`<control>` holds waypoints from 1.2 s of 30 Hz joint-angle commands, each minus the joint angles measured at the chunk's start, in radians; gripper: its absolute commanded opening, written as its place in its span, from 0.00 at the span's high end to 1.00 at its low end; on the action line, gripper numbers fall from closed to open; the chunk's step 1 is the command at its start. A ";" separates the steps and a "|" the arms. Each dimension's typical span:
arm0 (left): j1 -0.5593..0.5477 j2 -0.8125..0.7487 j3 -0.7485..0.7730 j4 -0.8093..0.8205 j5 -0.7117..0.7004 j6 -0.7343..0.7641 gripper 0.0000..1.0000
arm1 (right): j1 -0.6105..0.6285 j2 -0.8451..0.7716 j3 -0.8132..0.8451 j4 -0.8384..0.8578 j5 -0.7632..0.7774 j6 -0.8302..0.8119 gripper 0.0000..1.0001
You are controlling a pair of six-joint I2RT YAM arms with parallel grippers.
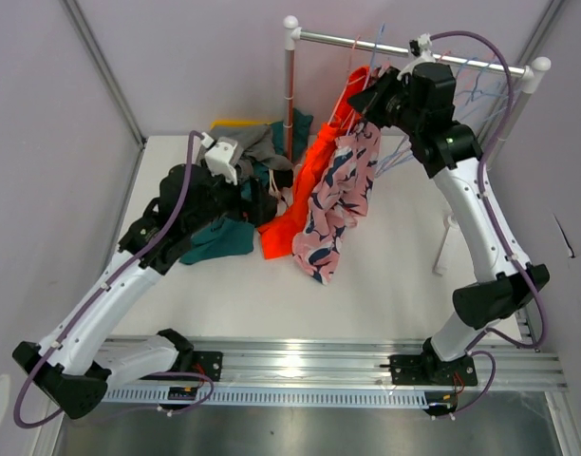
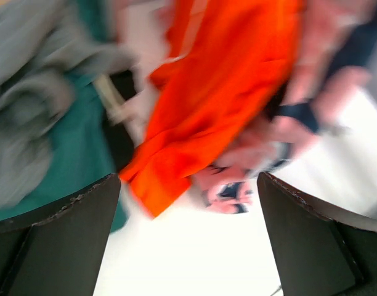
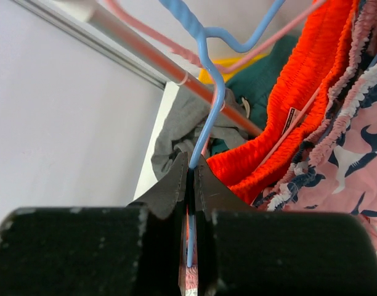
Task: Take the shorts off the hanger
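Bright orange shorts (image 1: 309,185) and pink shorts with a navy pattern (image 1: 340,195) hang side by side from the rail (image 1: 366,40), their lower ends on the table. My right gripper (image 3: 190,166) is shut on the thin blue wire of a hanger (image 3: 208,92), right beside the orange waistband (image 3: 299,86) and the pink shorts (image 3: 355,154). In the top view it sits high at the rail (image 1: 362,100). My left gripper (image 2: 188,228) is open above the white table, facing the orange shorts (image 2: 219,92); nothing is between its fingers. That view is blurred.
A pile of grey (image 1: 257,142), dark teal (image 1: 224,237) and black (image 1: 262,201) shorts lies on the table left of the rack post (image 1: 290,85). Several bare hangers (image 1: 480,85) hang at the rail's right end. The rack's white foot (image 1: 447,242) stands at the right.
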 commanded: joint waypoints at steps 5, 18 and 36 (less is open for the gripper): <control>-0.135 0.035 0.022 0.373 0.392 0.017 0.01 | 0.015 -0.165 0.097 0.006 0.039 -0.005 1.00; -0.281 0.280 0.042 0.581 0.442 -0.003 0.01 | 0.039 -0.247 0.109 -0.022 0.040 0.015 1.00; -0.540 0.089 -0.270 0.582 0.088 0.009 1.00 | -0.056 -0.179 0.277 -0.085 0.016 0.023 1.00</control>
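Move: About 18 cm to the left hand's right, some 2 cm ahead and 5 cm lower, hangs the middle of the pink printed shorts, on the blue hanger the right hand already pinches. The orange shorts are roughly 10 cm right, 9 cm ahead and 5 cm below the left hand; the pile of removed shorts lies about 22 cm ahead, 8 cm left, 25 cm down. From the right hand, the pink shorts' middle is about 12 cm back, 2 cm left, 17 cm below; the rail is straight ahead some 5 cm, 10 cm up. Sweeping right about 20 cm in a shallow arc, up and then down again, while drawing back 6 cm and turning some 40 degrees clockwise, the open left hand reaches the pink shorts and shuts on the cloth's near side, then starts pulling back about 4 cm. The right hand keeps the blue hanger, carrying it back and up about 9 cm each from the rail, then holds nearly still. ##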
